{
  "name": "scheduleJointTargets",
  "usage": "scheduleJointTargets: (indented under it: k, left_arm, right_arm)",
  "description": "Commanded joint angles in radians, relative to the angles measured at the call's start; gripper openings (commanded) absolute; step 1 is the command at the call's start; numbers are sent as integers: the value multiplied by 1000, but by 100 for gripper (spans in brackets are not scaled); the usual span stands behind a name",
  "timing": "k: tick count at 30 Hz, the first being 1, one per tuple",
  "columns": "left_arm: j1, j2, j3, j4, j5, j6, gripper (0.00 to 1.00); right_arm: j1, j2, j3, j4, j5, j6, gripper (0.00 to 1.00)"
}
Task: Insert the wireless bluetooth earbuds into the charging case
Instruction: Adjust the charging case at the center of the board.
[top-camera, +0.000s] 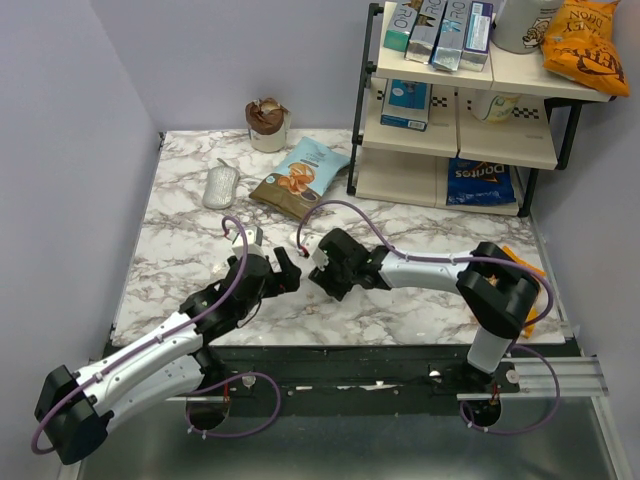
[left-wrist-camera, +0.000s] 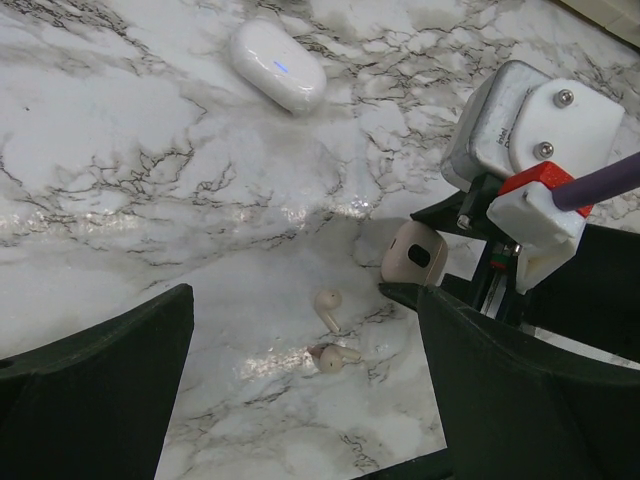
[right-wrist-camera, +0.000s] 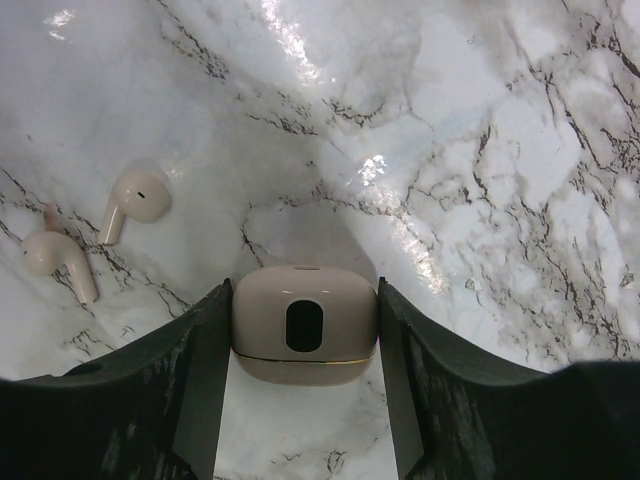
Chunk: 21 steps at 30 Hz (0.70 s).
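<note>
The charging case (right-wrist-camera: 305, 325) is cream-white with a black oval window and a thin gold seam, and its lid is shut. My right gripper (right-wrist-camera: 305, 296) is shut on its two sides, low over the marble. From the left wrist view the case (left-wrist-camera: 418, 258) peeks out beside that gripper's white mount. The two wireless bluetooth earbuds lie loose on the marble just left of the case: one (right-wrist-camera: 135, 198) nearer it, the other (right-wrist-camera: 55, 258) further out. My left gripper (left-wrist-camera: 290, 300) hangs open above them, with nothing between its fingers.
A white pebble-shaped object with a small blue light (left-wrist-camera: 278, 65) lies further out on the marble table (top-camera: 180, 250). At the back are a grey oval object (top-camera: 220, 186), a snack bag (top-camera: 301, 177) and a cup (top-camera: 267, 124). A stocked shelf (top-camera: 460, 110) stands at back right. The two grippers (top-camera: 305, 270) are close together.
</note>
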Motion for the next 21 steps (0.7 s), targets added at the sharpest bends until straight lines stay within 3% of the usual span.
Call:
scheduleJointTargets:
  k: [1, 6, 16, 21]
  left_arm:
    - [-3, 13, -10, -3, -4, -6, 99]
    - [-3, 33, 3, -11, -14, -9, 99]
    - [-1, 71, 44, -18, -34, 10, 99]
    - [2, 140, 111, -23, -47, 89, 99]
  right_arm:
    - [-30, 27, 12, -27, 12, -31, 55]
    - [-31, -36, -9, -29, 36, 7, 70]
    - [-33, -214, -32, -62, 79, 77, 83]
    - [-88, -383, -40, -171, 204, 348, 87]
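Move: The right hand already has the charging case between its fingers down at the table, the case's middle practically at the hand point. The two earbuds lie about 6 cm to that hand's left, one some 2 cm back and the other about 5 cm back; the white case sits roughly 10 cm ahead and 8 cm left. From the idle left hand, the charging case lies about 3 cm ahead, 11 cm right and 10 cm below. Easing just under a centimetre forward and to the right with the charging case still between its fingers, the right hand opens them and lets go, then climbs ever faster to about 8 cm up, drifting some 2 cm farther right. The fingers keep widening on the way, and the wrist turns about 10 degrees clockwise with its left side tipping up. ##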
